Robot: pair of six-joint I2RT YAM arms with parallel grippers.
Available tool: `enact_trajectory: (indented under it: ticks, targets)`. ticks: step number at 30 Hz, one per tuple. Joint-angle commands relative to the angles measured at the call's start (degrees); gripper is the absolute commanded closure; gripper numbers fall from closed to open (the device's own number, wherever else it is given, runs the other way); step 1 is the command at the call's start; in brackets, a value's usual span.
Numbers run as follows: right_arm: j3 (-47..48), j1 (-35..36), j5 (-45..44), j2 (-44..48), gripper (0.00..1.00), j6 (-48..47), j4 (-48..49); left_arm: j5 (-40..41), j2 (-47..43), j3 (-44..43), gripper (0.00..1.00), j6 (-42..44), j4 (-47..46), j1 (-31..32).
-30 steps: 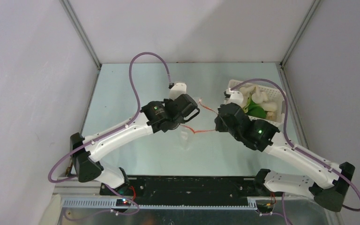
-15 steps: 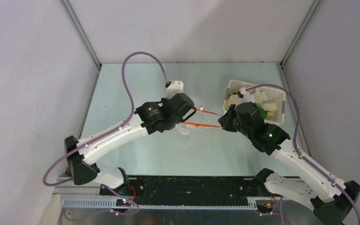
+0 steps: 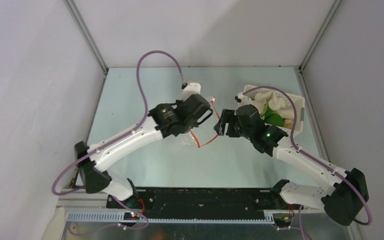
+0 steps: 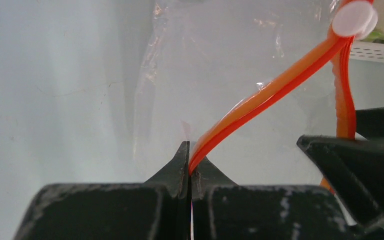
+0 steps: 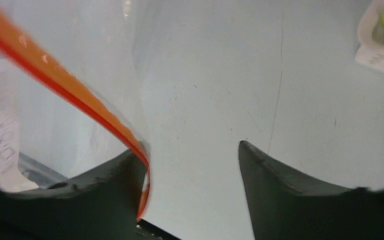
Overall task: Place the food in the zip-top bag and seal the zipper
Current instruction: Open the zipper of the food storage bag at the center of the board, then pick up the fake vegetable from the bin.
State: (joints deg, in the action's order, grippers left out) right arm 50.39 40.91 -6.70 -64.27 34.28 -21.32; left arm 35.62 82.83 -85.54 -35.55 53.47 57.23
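In the left wrist view my left gripper (image 4: 190, 159) is shut on the orange-red zipper (image 4: 265, 95) of the clear zip-top bag (image 4: 215, 55), which hangs crinkled below it. A white slider (image 4: 354, 19) sits at the strip's far end. From above, the zipper (image 3: 196, 141) droops in a slack loop between my left gripper (image 3: 194, 129) and my right gripper (image 3: 221, 122). My right gripper (image 5: 192, 160) stands open, the zipper (image 5: 80, 102) lying loosely against its left finger (image 5: 115, 190). The food (image 3: 272, 107), cream and green pieces, lies in the white basket.
The white perforated basket (image 3: 300, 107) stands at the back right, close behind my right arm; its corner (image 5: 380, 55) shows in the right wrist view. Grey walls enclose the pale green table (image 3: 130, 95) on three sides.
My right gripper has opened and let go of the zipper. The strip, stretched taut between both grippers half a second ago, now sags in a loop. My left gripper stays shut on it.
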Motion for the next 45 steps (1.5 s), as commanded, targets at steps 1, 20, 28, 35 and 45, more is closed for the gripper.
enact_trajectory:
  ticks: [1, 20, 28, 35, 45]
  targets:
    - [0.6, -0.3, 0.8, 1.9, 0.08, -3.6, 8.1, 3.0, 7.9, -7.2, 1.0, -1.0, 3.9, -0.7]
    - [0.8, -18.5, -13.5, 14.6, 0.01, 2.0, -10.6, -3.2, 17.6, -13.9, 1.0, -2.0, 4.6, -5.3]
    - [0.8, -29.3, -7.0, 5.1, 0.01, 6.1, -6.6, -5.7, 17.6, -12.6, 1.0, -2.3, 2.6, -7.5]
    - [0.8, -31.0, -9.1, -4.1, 0.01, 11.6, 2.6, -7.3, 17.2, -12.5, 1.0, -1.6, 0.2, -8.2]
    - [3.0, -31.3, -9.7, -14.4, 0.0, 17.2, 10.5, -7.7, 17.6, -12.3, 1.0, -0.6, -0.4, -8.9]
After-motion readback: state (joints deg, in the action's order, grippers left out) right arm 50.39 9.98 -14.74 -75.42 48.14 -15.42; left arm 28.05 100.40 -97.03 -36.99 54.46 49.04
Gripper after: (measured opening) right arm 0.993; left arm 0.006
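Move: The cauliflower, at the left end of the white basket, lies about 14 cm ahead of the right hand, 17 cm to its right and 13 cm lower. In the basket the green pepper sits some 10 cm right of the cauliflower and 4 cm nearer the bases. The bag's right lip is at the right hand's left finger, about 2 cm left of and 1 cm behind the hand point. From the left hand, still pinching the bag's other lip, the cauliflower is roughly 11 cm ahead, 27 cm right and 17 cm lower. The right hand, its fingers already parting, opens fully and comes free of the bag's right lip, arching up about 8 cm and right, then sinking forward over the cauliflower while turning some 45 degrees clockwise, fingers wide. The left hand keeps its pinch on the other lip and carries the bag forward and down, drifting slightly right, its fingers tipping a little farther down. ##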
